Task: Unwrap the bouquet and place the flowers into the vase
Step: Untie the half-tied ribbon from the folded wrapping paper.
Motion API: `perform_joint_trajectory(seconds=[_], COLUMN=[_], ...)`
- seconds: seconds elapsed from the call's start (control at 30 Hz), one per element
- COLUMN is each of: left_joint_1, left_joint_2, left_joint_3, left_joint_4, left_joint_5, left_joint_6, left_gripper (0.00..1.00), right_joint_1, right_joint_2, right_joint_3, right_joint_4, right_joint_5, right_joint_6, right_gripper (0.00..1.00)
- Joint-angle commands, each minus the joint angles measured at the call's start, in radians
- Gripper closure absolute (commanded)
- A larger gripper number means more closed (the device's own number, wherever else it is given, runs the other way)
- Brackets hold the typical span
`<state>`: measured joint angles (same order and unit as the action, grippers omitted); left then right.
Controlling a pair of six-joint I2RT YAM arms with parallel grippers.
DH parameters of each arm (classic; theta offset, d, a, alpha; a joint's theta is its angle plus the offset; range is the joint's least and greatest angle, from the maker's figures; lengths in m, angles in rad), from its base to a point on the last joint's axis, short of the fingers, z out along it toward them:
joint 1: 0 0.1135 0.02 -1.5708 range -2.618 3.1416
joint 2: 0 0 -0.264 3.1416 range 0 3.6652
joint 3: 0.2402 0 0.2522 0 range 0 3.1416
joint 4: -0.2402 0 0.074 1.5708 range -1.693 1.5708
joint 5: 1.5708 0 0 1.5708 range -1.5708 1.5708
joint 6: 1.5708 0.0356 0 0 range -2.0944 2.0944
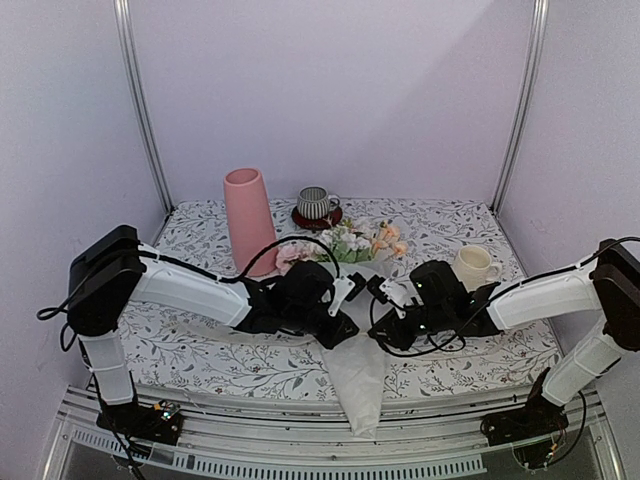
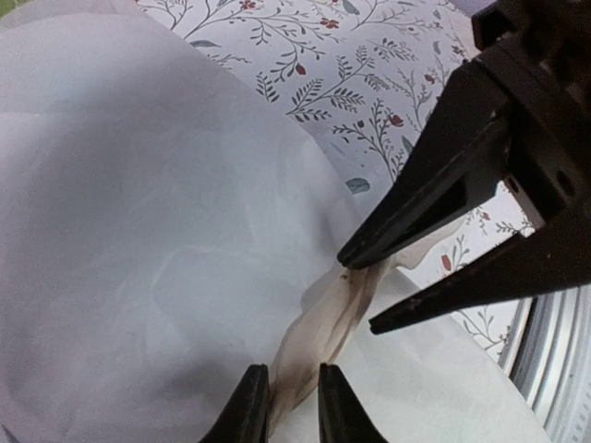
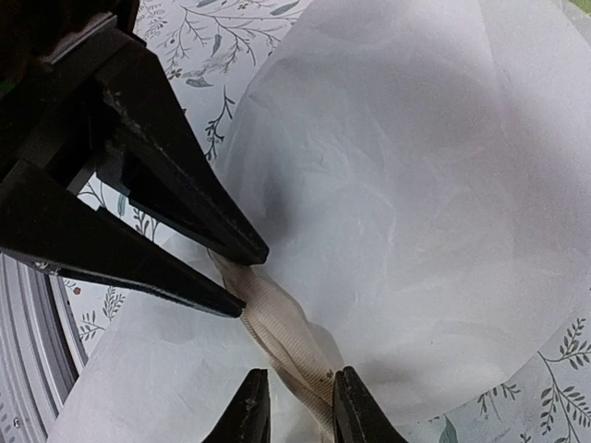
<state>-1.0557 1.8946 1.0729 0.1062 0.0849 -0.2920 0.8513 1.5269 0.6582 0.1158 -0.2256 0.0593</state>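
The bouquet lies mid-table, its blooms [image 1: 358, 240] toward the back and its white wrapping paper [image 1: 358, 375] running over the front edge. The pink vase [image 1: 248, 218] stands upright at the back left. A cream ribbon [image 2: 332, 314] stretches across the paper between both grippers. My left gripper [image 2: 291, 369] is closing on one end of the ribbon. My right gripper [image 3: 302, 374] stands slightly open around the other end; the ribbon [image 3: 277, 323] rests against one finger with a gap at the other. From above, the left gripper [image 1: 357, 285] and right gripper [image 1: 379, 289] meet tip to tip over the paper.
A grey striped mug [image 1: 318, 203] stands on a dark red coaster behind the blooms. A cream mug [image 1: 472, 267] stands to the right, close to my right arm. The floral tablecloth [image 1: 450, 225] covers the table, walled on three sides.
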Motion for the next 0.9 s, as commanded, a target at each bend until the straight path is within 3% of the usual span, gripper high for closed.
perform_joint_trajectory(seconds=[0.0,0.3,0.4,0.43,0.53,0.87], left_joint_1=[0.017,0.029,0.038,0.041,0.045,0.051], left_joint_2=[0.015,-0.004,-0.028,-0.036,-0.069,-0.175], left_joint_3=[0.015,-0.029,-0.073,-0.084,-0.117,-0.211], left_joint_4=[-0.014,0.038,0.082,0.096,0.125,0.172], left_joint_5=[0.038,0.069,0.082,0.084,0.073,0.010], left_joint_6=[0.012,-0.016,-0.032,-0.036,-0.047,-0.075], left_gripper=[0.81,0.91,0.98,1.00,1.00,1.00], right_joint_1=[0.016,0.032,0.034,0.035,0.035,0.034], right_joint_2=[0.013,0.041,0.034,0.028,-0.011,-0.219], right_joint_3=[-0.022,-0.029,-0.039,-0.042,-0.059,-0.171], right_joint_4=[0.028,0.058,0.069,0.072,0.084,0.140], right_joint_5=[0.020,0.038,0.043,0.049,0.085,0.268], right_joint_6=[-0.015,-0.019,-0.018,-0.016,-0.011,0.061], right_gripper=[0.75,0.76,0.80,0.86,0.96,0.97])
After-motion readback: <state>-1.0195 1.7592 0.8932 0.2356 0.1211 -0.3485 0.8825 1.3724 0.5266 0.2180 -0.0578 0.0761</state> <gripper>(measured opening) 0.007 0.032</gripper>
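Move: The half-tied ribbon's twisted middle lies between the two hands, 1 cm lower: about 2 cm to the left hand's right and 2 cm to the right hand's left, level with both front to back. The wrapping paper is right below, some 3 cm under the left hand. From that hand the flowers are about 25 cm ahead and 2 cm left, the pink vase roughly 25 ahead and 20 left. The cream mug stands about 20 cm ahead and 20 right of the right hand. Both hands pinch the ribbon on either side of its twist, the left closing its part-open fingers first and the right just after, each dipping about 1 cm onto it. Holding on, they draw apart and climb off the paper, the left going about 3 cm left, the right about 2.5 cm right while its fingers tip up some 10 degrees. ##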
